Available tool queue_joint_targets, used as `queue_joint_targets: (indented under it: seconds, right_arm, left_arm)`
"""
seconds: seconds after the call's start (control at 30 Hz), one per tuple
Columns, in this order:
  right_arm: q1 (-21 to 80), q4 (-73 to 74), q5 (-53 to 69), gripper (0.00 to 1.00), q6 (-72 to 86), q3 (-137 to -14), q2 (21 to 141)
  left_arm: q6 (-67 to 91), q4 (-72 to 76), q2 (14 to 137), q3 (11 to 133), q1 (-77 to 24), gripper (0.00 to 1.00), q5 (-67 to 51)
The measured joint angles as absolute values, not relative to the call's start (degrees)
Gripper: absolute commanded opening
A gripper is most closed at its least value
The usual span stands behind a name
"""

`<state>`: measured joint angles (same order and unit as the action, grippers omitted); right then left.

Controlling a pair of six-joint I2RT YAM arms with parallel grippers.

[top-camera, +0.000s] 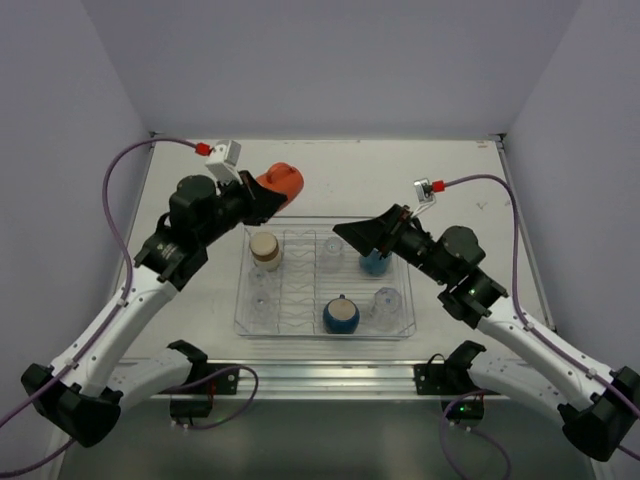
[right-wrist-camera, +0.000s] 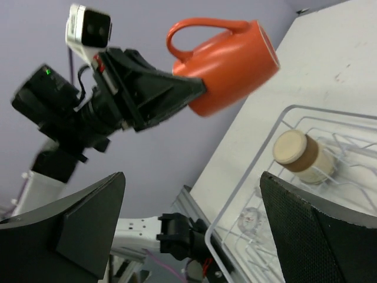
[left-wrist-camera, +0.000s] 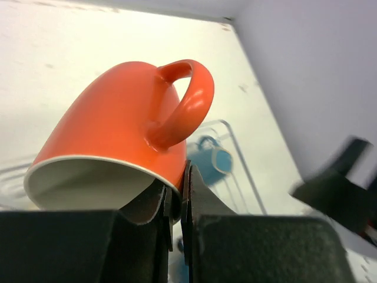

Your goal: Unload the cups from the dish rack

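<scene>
My left gripper is shut on the rim of the orange mug, one finger inside the rim and one outside. It holds the mug tilted in the air beyond the far left corner of the dish rack. The wrist view shows the orange mug clamped at the left gripper. My right gripper hangs open over the rack's right half, above the light blue mug. In the rack stand a tan-cream cup, a dark blue round cup and clear tumblers.
From the right wrist I see the orange mug aloft in the left gripper, the tan-cream cup and the rack's rim. White table lies behind the rack. Grey walls close in on three sides.
</scene>
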<state>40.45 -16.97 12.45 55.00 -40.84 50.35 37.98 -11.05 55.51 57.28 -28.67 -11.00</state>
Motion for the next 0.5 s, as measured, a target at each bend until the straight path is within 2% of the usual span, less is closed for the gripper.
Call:
queue_joint_targets:
  seconds: [0.1,0.2,0.37,0.5]
  right_arm:
    - [40.45,-12.93,10.2,0.99,51.05,-40.84,47.05]
    - [40.42,-7.88,9.41,0.99,46.72,-41.28,46.54]
    - [40.49,-0.23,9.67,0.99,41.28,-41.91,49.12]
    - [40.62,2.61,9.61,0.99,38.7,-41.85,48.86]
  left_arm:
    - [32.99,-21.15,63.68,68.86,-26.96,0.0,-2.52]
    - [29.1,-27.53,72.29,78.81,-20.58,0.0,0.73]
    - [25.54,-34.02,85.69,87.92,-6.7,0.0,4.16]
    - [23.51,-38.79,96.4,91.79,0.45,0.0,6.17]
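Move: The orange mug is already in the left fingers; the bare table left of the rack, where it seems bound, lies about 20 cm ahead, 30 left and 30 below. The rack's far-left corner is 17 ahead, 12 left; the tan cup 5 ahead, 6 left. From the empty right hand the light-blue mug is roughly 9 ahead, 11 right, 27 below, the far glass 14 straight ahead, the navy cup 6 back, 1 right. The orange mug, still pinched by its rim, is swept away from the rack by the left hand: first mainly forward, then more and more to the left and down, roughly 30 cm in all, while the wrist swings counter-clockwise and tips down. Meanwhile the right hand, wide open, sinks some 7 cm towards the rack, drifting slightly right, its fingers tipping down about 20 degrees. ##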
